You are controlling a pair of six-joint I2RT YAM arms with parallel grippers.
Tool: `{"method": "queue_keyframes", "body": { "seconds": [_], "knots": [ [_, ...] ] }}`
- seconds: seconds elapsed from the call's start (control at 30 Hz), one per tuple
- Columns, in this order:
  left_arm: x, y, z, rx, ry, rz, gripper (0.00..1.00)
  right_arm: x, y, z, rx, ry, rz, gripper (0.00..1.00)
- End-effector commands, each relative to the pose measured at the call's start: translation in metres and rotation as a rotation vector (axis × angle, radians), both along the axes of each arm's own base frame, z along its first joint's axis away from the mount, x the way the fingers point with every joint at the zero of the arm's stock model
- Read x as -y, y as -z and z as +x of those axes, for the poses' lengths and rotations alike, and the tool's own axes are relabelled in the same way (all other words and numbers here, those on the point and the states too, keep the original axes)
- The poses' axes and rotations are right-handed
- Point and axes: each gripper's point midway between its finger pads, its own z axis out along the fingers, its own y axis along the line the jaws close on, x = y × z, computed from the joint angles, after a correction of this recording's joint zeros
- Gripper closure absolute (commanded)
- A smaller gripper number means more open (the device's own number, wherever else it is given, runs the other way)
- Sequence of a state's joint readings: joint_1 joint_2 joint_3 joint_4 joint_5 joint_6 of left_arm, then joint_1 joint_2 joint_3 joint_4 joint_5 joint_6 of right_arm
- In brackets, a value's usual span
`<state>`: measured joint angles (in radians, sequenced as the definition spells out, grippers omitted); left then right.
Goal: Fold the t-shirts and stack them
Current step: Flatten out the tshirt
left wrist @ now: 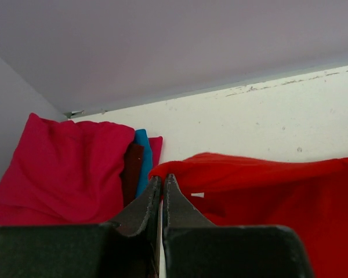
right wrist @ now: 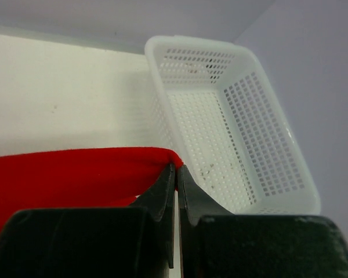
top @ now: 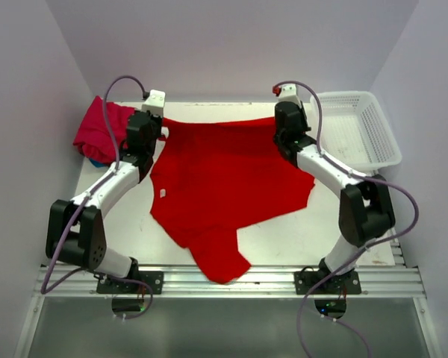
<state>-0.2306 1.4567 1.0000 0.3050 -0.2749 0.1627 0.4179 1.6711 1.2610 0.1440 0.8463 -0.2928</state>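
A large bright red t-shirt (top: 224,179) hangs stretched between both grippers over the table, its far edge taut and its lower part trailing to the near edge. My left gripper (top: 161,133) is shut on the shirt's left corner (left wrist: 180,171); its jaws (left wrist: 163,178) pinch the cloth. My right gripper (top: 284,134) is shut on the right corner (right wrist: 162,156), jaws (right wrist: 177,168) pressed together on the fabric. A crimson-pink t-shirt (top: 97,130) lies bunched at the far left corner, and a teal-blue one (left wrist: 142,156) peeks out beside it.
A white plastic mesh basket (top: 362,127) stands at the far right of the table, close to my right gripper; it is also in the right wrist view (right wrist: 267,145). Grey walls enclose the table (top: 313,231) at the back and sides.
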Motion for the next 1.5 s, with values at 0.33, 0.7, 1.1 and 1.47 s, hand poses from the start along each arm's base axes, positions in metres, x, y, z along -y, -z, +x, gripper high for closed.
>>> {"method": "queue_keyframes", "body": {
  "seconds": [0.33,0.7,1.1,1.47],
  "knots": [
    [0.011,-0.012,0.077,0.123,0.01,-0.055,1.0,0.015,0.024,0.087,0.084,0.113,0.064,1.0],
    [0.007,0.006,0.104,0.122,0.002,-0.061,1.0,0.021,0.035,0.128,0.091,0.132,0.069,1.0],
    [-0.026,0.026,0.176,0.173,-0.199,-0.149,0.07,-0.005,0.084,0.202,0.124,0.021,0.189,0.01],
    [0.018,-0.071,0.119,0.323,-0.04,-0.223,0.0,-0.012,-0.019,0.139,0.383,-0.074,0.306,0.01]
  ]
}}
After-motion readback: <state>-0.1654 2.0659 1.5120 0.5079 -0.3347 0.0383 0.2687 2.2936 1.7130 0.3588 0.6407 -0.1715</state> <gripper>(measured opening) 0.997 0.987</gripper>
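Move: The red t-shirt's top corners are already pinched in the two grippers, its body trailing over the table with its middle about 12 cm back, some 28 cm right of the left hand and 25 cm left of the right. The bare spot at the far table edge lies about 18 cm straight ahead of each hand and 23 cm below. The folded pile sits 18 cm left of the left hand and 5 cm farther out; the white basket stands some 22 cm right of the right hand, 8 cm ahead. The shirt's top edge, still pinched at both corners, is drawn forward to the far table edge by both arms together, about 17 cm on the left and 19 cm on the right, while sinking some 7 and 12 cm. Near the end of the reach both grippers open wide and let go; the left then lifts about 4 cm and backs slightly, the right draws back some 3 cm, rising a little. ##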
